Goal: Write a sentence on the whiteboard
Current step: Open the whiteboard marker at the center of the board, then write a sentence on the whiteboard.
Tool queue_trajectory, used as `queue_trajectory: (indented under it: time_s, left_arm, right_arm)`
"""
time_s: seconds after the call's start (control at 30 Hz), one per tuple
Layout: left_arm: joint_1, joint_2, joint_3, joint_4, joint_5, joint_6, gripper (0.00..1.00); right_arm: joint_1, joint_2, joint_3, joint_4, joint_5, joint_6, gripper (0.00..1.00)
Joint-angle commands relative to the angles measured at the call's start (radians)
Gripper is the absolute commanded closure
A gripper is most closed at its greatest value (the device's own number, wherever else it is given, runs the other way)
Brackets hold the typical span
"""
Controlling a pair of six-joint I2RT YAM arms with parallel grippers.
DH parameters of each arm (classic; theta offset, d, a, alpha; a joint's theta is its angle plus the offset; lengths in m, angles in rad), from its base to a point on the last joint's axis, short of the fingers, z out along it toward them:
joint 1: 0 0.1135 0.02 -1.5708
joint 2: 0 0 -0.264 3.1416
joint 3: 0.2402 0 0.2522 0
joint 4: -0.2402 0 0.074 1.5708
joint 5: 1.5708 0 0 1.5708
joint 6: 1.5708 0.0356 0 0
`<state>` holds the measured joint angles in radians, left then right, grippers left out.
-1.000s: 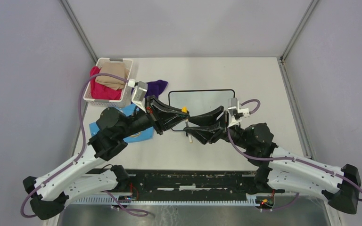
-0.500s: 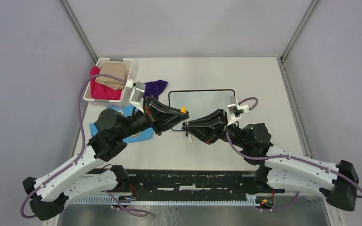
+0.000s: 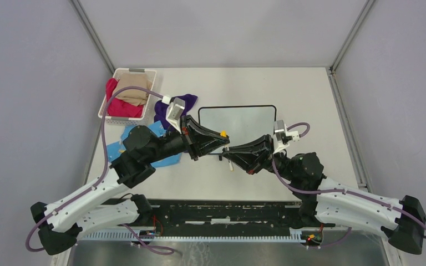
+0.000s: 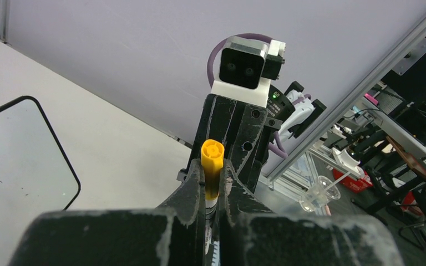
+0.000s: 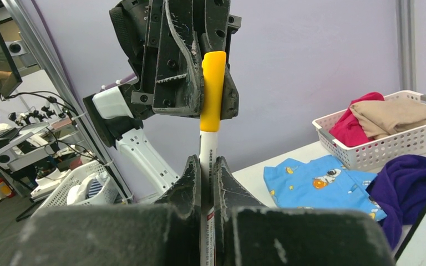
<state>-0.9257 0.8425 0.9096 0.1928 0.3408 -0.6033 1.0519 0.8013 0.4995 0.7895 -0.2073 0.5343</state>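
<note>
A marker with a yellow cap (image 5: 213, 88) and a white barrel (image 5: 208, 147) is held in the air between both grippers. My left gripper (image 4: 211, 172) is shut on the yellow cap (image 4: 211, 160). My right gripper (image 5: 207, 166) is shut on the white barrel, facing the left one tip to tip. In the top view the two meet just in front of the whiteboard (image 3: 244, 119), left gripper (image 3: 222, 137) above right gripper (image 3: 228, 154). The whiteboard lies flat with a thin black frame. No sentence shows on the part of it in view.
A white basket (image 3: 106, 108) with red and tan cloths stands at the back left. A purple cloth (image 3: 178, 103) and a blue printed cloth (image 3: 161, 160) lie beside the left arm. Metal posts rise at both back corners of the table (image 3: 310, 100).
My right gripper has closed onto the marker's white barrel. Both grippers have shifted a little to the right and toward the near edge, with the left still gripping the cap.
</note>
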Motion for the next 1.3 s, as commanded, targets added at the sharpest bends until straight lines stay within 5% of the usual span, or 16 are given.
queue_trajectory:
  time_s: [0.0, 0.77, 0.87, 1.07, 1.27]
  left_arm:
    - [0.014, -0.029, 0.09, 0.144, -0.097, -0.062, 0.98]
    - [0.015, 0.01, 0.099, 0.122, -0.326, -0.031, 0.98]
    - [0.014, 0.011, 0.138, 0.01, -0.382, 0.013, 0.98]
    - [0.014, 0.006, 0.208, -0.464, -0.545, 0.12, 0.98]
    - [0.014, 0.006, 0.106, -0.799, -0.691, 0.033, 0.98]
  right_arm:
    - [0.004, -0.037, -0.033, -0.027, -0.01, -0.033, 1.0]
    - [0.004, -0.136, -0.065, -0.144, 0.101, -0.074, 1.0]
    - [0.003, -0.192, -0.032, -0.26, 0.171, -0.153, 1.0]
    - [0.002, -0.383, 0.046, -0.706, 0.562, -0.325, 1.0]
    - [0.001, -0.527, 0.006, -0.922, 0.762, -0.314, 1.0]
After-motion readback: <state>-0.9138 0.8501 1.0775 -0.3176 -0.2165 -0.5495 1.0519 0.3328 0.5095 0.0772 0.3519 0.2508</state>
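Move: The left fingers are already shut on the marker's yellow cap, and the white barrel it must come off is gripped by the right hand about 5 cm below and 2 cm back. From the right hand the cap is thus some 5 cm up and 2 cm ahead. The whiteboard's middle lies roughly 17 cm ahead of the left hand, 6 cm right and 40 cm down, and the purple cloth about 20 cm ahead and 16 cm left. Both hands keep their pinch and creep slightly forward and down together, then part along the upright marker, the left jumping about 6 cm up with the cap while the right sinks with the barrel. The left then swings forward, left and back down, turning counter-clockwise some 30 degrees, as the right sweeps about 10 cm right and less far forward, turning clockwise. ##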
